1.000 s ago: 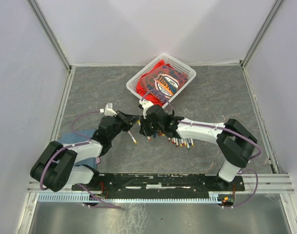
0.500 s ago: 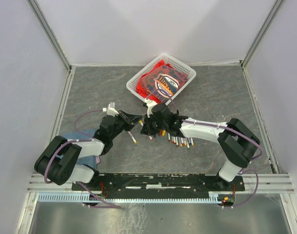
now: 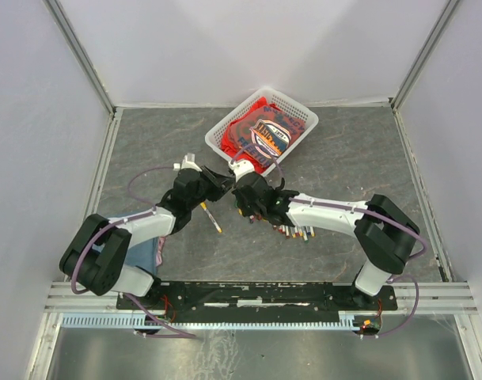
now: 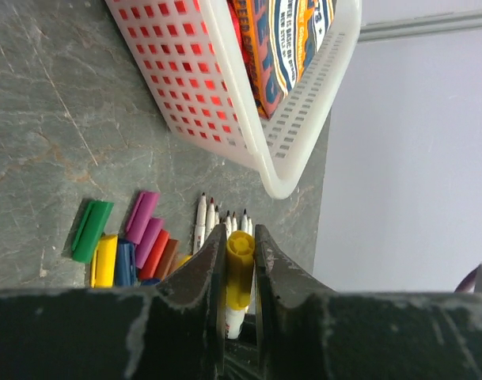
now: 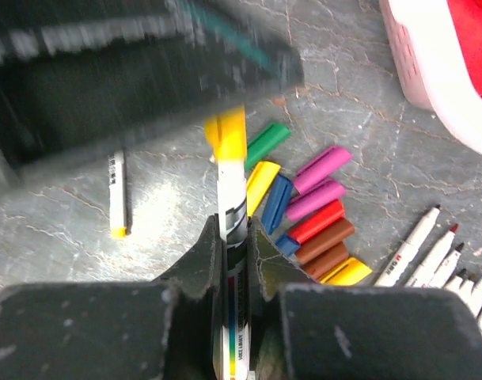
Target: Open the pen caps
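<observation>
Both grippers hold one pen between them above the table. My left gripper (image 4: 240, 233) is shut on its yellow pen cap (image 4: 240, 269). My right gripper (image 5: 233, 226) is shut on the white barrel (image 5: 233, 198), and the yellow cap (image 5: 227, 136) at its far end sits inside the blurred left jaws. From above, the left gripper (image 3: 223, 188) and right gripper (image 3: 239, 192) meet tip to tip in front of the basket. Several loose pen caps (image 5: 320, 214) in green, yellow, blue, pink, red and brown lie on the table below, also in the left wrist view (image 4: 138, 241).
A white basket (image 3: 225, 123) with red packaging stands just behind the grippers. A row of uncapped white pens (image 3: 294, 231) lies under the right arm. One more pen (image 3: 211, 218) with a yellow end lies alone near the left arm. Something blue-grey (image 3: 149, 252) lies beside the left arm's base.
My right gripper's jaws have closed on the pen barrel. Both grippers have shifted slightly farther from the bases, toward the basket.
</observation>
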### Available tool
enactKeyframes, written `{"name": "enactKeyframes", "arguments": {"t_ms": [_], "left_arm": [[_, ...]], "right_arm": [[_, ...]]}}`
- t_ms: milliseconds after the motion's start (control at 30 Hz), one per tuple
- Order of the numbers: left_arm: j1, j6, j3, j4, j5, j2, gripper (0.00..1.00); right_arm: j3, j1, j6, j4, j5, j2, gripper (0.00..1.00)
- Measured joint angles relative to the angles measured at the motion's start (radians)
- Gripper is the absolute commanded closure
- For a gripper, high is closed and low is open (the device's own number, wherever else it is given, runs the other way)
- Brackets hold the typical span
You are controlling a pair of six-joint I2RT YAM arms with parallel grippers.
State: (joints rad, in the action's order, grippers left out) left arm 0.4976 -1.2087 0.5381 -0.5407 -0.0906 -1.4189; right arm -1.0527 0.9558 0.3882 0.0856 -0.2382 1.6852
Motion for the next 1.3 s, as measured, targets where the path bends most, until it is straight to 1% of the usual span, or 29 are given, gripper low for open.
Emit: {"name": "enactKeyframes", "arguments": {"t_ms": [33, 100, 167, 233, 367, 500, 567, 667, 867, 967, 1200, 1300], "left_arm": [[0.000, 0.001, 0.021, 0.034, 0.014, 0.000, 0.97], [-0.009, 0.001, 0.034, 0.042, 0.049, -0.003, 0.97], [-0.041, 0.001, 0.039, 0.029, 0.090, -0.003, 0.97], [-0.069, 0.001, 0.035, -0.001, 0.101, -0.007, 0.97], [-0.123, 0.003, 0.002, -0.124, 0.071, -0.049, 0.97], [-0.127, 0.056, 0.001, -0.140, 0.004, -0.102, 0.97], [-0.117, 0.097, 0.010, -0.108, -0.016, -0.113, 0.97], [-0.088, 0.165, 0.038, -0.028, -0.012, -0.114, 0.97], [-0.003, 0.292, 0.124, 0.148, 0.061, -0.140, 0.97], [0.018, 0.327, 0.146, 0.196, 0.087, -0.164, 0.97], [0.026, 0.364, 0.169, 0.268, 0.117, -0.238, 0.97], [0.033, 0.372, 0.180, 0.284, 0.119, -0.256, 0.94]], "right_arm": [[0.000, 0.004, -0.009, 0.001, -0.022, 0.000, 0.99], [0.007, 0.005, -0.008, 0.010, -0.032, -0.003, 0.99], [0.045, 0.005, -0.007, 0.022, -0.018, -0.024, 0.99], [0.089, -0.006, 0.006, 0.027, 0.025, -0.048, 0.99], [0.161, -0.042, 0.040, 0.024, 0.108, -0.109, 0.99], [0.183, -0.070, 0.064, 0.035, 0.122, -0.193, 0.99], [0.183, -0.083, 0.073, 0.046, 0.103, -0.235, 0.99], [0.183, -0.102, 0.086, 0.081, 0.057, -0.278, 0.98], [0.183, -0.156, 0.111, 0.184, -0.053, -0.286, 0.97], [0.184, -0.191, 0.121, 0.234, -0.097, -0.289, 0.96], [0.188, -0.254, 0.123, 0.309, -0.153, -0.289, 0.94], [0.189, -0.267, 0.122, 0.329, -0.164, -0.276, 0.92]]}}
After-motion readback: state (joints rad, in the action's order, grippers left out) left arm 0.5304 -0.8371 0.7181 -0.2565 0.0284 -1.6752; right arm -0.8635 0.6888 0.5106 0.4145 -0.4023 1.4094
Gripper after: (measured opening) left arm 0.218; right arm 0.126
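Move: The left hand grips the yellow cap, still on the pen that the right hand holds. For the left, the green cap at the end of the cap row lies about 12 cm below, 1 cm ahead and 1 cm right; the purple caps are 1 cm ahead, 5 cm right, the last capped pen 6 cm back, 5 cm left. From the right hand, the bare pen row's middle is roughly 16 cm right, 1 cm back, 9 cm down; the row's end yellow cap is level, 8 cm right. Pull the yellow cap off by drawing the left gripper forward-left and the right one back, right and slightly down, roughly 5 cm each. Then sink the left about 11 cm while easing back and right, rolling its left side up some 30 degrees, to bring the cap down beside the green one. Carry the pen right over the bare pens, turning clockwise; keep both grips shut. ##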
